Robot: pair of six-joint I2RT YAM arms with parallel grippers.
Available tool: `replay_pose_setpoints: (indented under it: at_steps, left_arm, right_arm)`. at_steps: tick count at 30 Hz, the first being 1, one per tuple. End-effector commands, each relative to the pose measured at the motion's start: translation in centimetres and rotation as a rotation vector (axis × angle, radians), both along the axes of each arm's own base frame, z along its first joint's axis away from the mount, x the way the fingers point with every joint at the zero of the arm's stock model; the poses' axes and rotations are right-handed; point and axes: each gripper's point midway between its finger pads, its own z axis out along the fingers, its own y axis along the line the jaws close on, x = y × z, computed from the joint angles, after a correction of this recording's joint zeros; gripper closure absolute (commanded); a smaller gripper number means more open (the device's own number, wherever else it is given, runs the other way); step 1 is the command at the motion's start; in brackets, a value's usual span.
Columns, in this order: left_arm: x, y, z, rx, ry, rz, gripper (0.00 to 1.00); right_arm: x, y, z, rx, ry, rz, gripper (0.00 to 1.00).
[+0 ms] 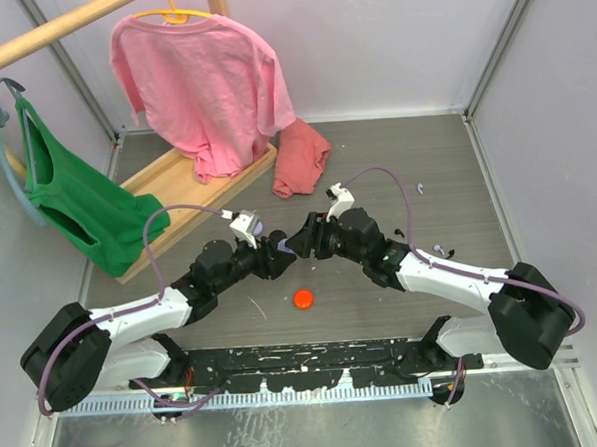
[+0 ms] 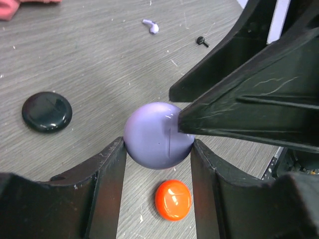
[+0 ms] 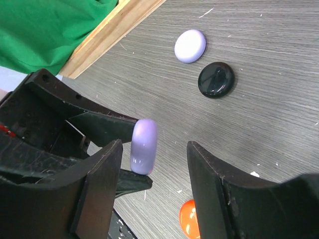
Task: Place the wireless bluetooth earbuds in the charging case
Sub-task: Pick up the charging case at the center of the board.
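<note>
My left gripper [image 2: 157, 145] is shut on a lavender charging case [image 2: 154, 132], a round puck held on edge above the table. In the right wrist view the same case [image 3: 144, 146] stands edge-on between the jaws of my right gripper [image 3: 154, 145]. Those jaws are open: one finger is close beside the case and the other stands well apart from it. A lavender earbud [image 2: 151, 26] and a tiny black earbud [image 2: 201, 41] lie on the table beyond. Both grippers meet mid-table [image 1: 288, 244].
An orange puck [image 2: 173, 199] lies on the table in front of the grippers. A black puck [image 3: 216, 79] and a second lavender puck [image 3: 190, 46] lie farther back. A wooden rack [image 1: 191, 184] with a pink shirt [image 1: 206, 83] and a green garment [image 1: 77, 205] stands at the back left, beside a red cloth [image 1: 300, 158].
</note>
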Motion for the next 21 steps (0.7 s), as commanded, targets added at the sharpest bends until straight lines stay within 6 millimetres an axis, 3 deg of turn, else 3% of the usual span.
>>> replay_pose_setpoints:
  at_steps: [1, 11, 21]
  left_arm:
    - [0.7, -0.7, 3.1, -0.070, -0.121, -0.004, 0.62]
    - [0.8, -0.9, 3.0, -0.075, -0.132, 0.002, 0.62]
    - [0.4, -1.2, 2.9, -0.059, -0.130, -0.027, 0.53]
  right_arm:
    - [0.8, 1.1, 2.5, 0.093, -0.038, -0.003, 0.40]
    - [0.0, 2.0, 1.0, 0.107, 0.026, 0.048, 0.47]
    - [-0.2, 1.7, 1.9, 0.039, -0.029, 0.093, 0.78]
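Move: Between the left fingertips, off the table, is the lavender charging case; it sits about 3 cm to the right hand's left, 1 cm lower, level fore and aft. On the table some 11 cm beneath the left hand, the black case lies about 7 cm ahead of that hand and 2 cm left, and the red case 8 cm back and 3 cm right. Easing about 1.5 cm to the left and 1 cm down, the right hand brings its half-open fingers around the lavender case held up by the left hand, tips down barely 5 degrees, then closes to pinch it across its thickness. The left hand keeps its grip and drifts just under a centimetre right towards the right hand. ##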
